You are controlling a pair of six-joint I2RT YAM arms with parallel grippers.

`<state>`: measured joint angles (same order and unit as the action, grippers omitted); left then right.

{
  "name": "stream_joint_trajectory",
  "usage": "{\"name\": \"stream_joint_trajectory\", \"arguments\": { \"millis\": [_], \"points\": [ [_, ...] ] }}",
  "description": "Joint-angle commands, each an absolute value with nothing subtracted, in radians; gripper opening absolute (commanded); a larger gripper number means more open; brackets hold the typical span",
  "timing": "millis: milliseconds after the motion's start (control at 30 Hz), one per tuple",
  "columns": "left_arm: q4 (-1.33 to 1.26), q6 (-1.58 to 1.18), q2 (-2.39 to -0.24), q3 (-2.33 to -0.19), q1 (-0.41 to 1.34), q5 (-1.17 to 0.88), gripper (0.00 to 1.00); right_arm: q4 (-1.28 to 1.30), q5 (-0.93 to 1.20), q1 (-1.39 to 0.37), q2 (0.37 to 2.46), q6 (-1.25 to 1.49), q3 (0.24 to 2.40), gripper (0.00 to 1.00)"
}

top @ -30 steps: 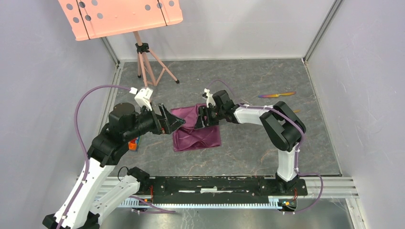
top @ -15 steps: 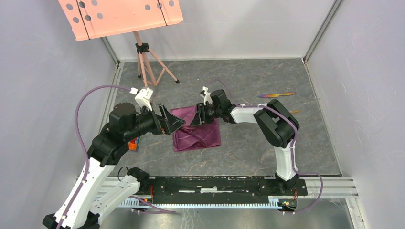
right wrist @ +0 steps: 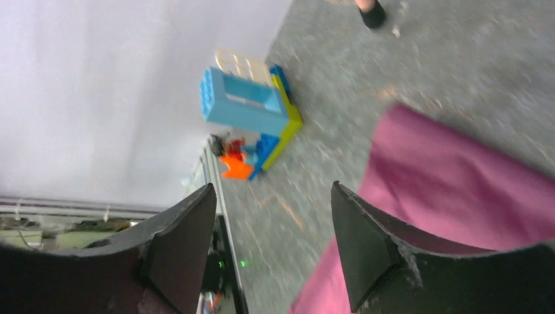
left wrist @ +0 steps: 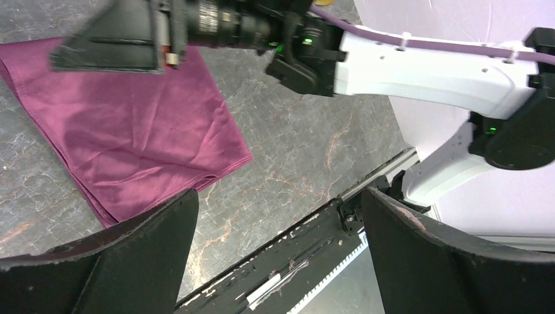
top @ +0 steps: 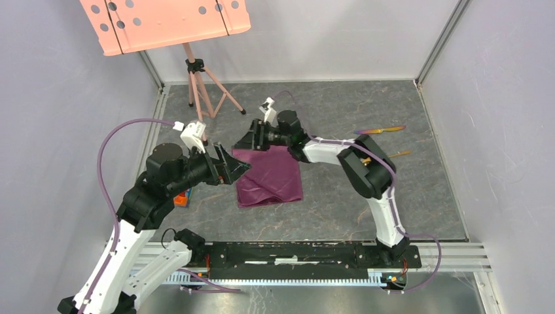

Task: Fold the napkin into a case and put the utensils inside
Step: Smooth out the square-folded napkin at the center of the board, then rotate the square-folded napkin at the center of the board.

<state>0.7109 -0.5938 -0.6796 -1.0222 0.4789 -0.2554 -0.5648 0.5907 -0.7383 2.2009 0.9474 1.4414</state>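
Observation:
The plum-purple napkin (top: pixel 269 178) lies flat and folded over on the stone floor, its layered edges showing at the near left corner (left wrist: pixel 131 140). My right gripper (top: pixel 251 140) hovers open at the cloth's far left corner with nothing between its fingers, and the cloth (right wrist: pixel 458 190) shows beside its right finger. My left gripper (top: pixel 234 167) is wide open and empty at the napkin's left edge (left wrist: pixel 278 196). The rainbow knife (top: pixel 379 130) lies far right. A gold spoon (top: pixel 398 154) peeks out behind the right arm.
A small blue-and-orange block toy (top: pixel 184 196) (right wrist: pixel 252 111) sits left of the napkin, under my left arm. A pink tripod stand (top: pixel 199 88) with a perforated board stands at the back left. Walls close in on three sides.
My right gripper has moved away from the napkin's middle toward its far left corner. The raised fold of cloth now lies flat. My left arm has barely shifted.

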Motion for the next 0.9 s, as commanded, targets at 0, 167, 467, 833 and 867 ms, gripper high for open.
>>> {"name": "stream_joint_trajectory", "arguments": {
  "millis": [0, 167, 467, 833, 867],
  "points": [
    [0.691, -0.612, -0.677, -1.020, 0.476, -0.235, 1.00, -0.477, 0.595, -0.676, 1.973, 0.809, 1.236, 0.71],
    [0.627, -0.641, -0.735, -0.970, 0.475, -0.265, 1.00, -0.232, 0.575, -0.685, 1.736, 0.549, 0.967, 0.63],
    [0.362, -0.738, -1.008, -0.837, 0.478, -0.360, 1.00, -0.131, 0.436, -0.685, 1.548, 0.394, 0.696, 0.32],
    [0.336, -0.753, -1.065, -0.815, 0.480, -0.340, 1.00, 0.145, -0.005, -0.636, 1.574, 0.184, 0.696, 0.26],
    [0.336, -0.756, -1.068, -0.812, 0.481, -0.349, 1.00, 0.190, -0.147, -0.636, 1.569, 0.160, 0.726, 0.26]
  ]
}}
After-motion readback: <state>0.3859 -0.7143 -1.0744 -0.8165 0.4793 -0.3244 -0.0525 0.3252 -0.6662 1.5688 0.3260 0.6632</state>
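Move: My right hand is above the napkin's far left corner. The near right corner it goes for lies about 15 cm back, 21 cm right and 13 cm below, the napkin's middle some 7 cm back and 10 cm right, the stand's foot about 4 cm ahead and 11 cm left. From my left hand, the napkin's middle is roughly 9 cm ahead, 6 cm right and 29 cm down. I sweep my right hand back across the napkin, some 22 cm right, 14 cm back and 12 cm down, tipping its fingers about 40 degrees downward and closing them most of the way onto the near right corner, then nudge forward about 1.5 cm. My left hand, still wide open, sinks about 12 cm while moving forward and right over the napkin, tipping downward. ##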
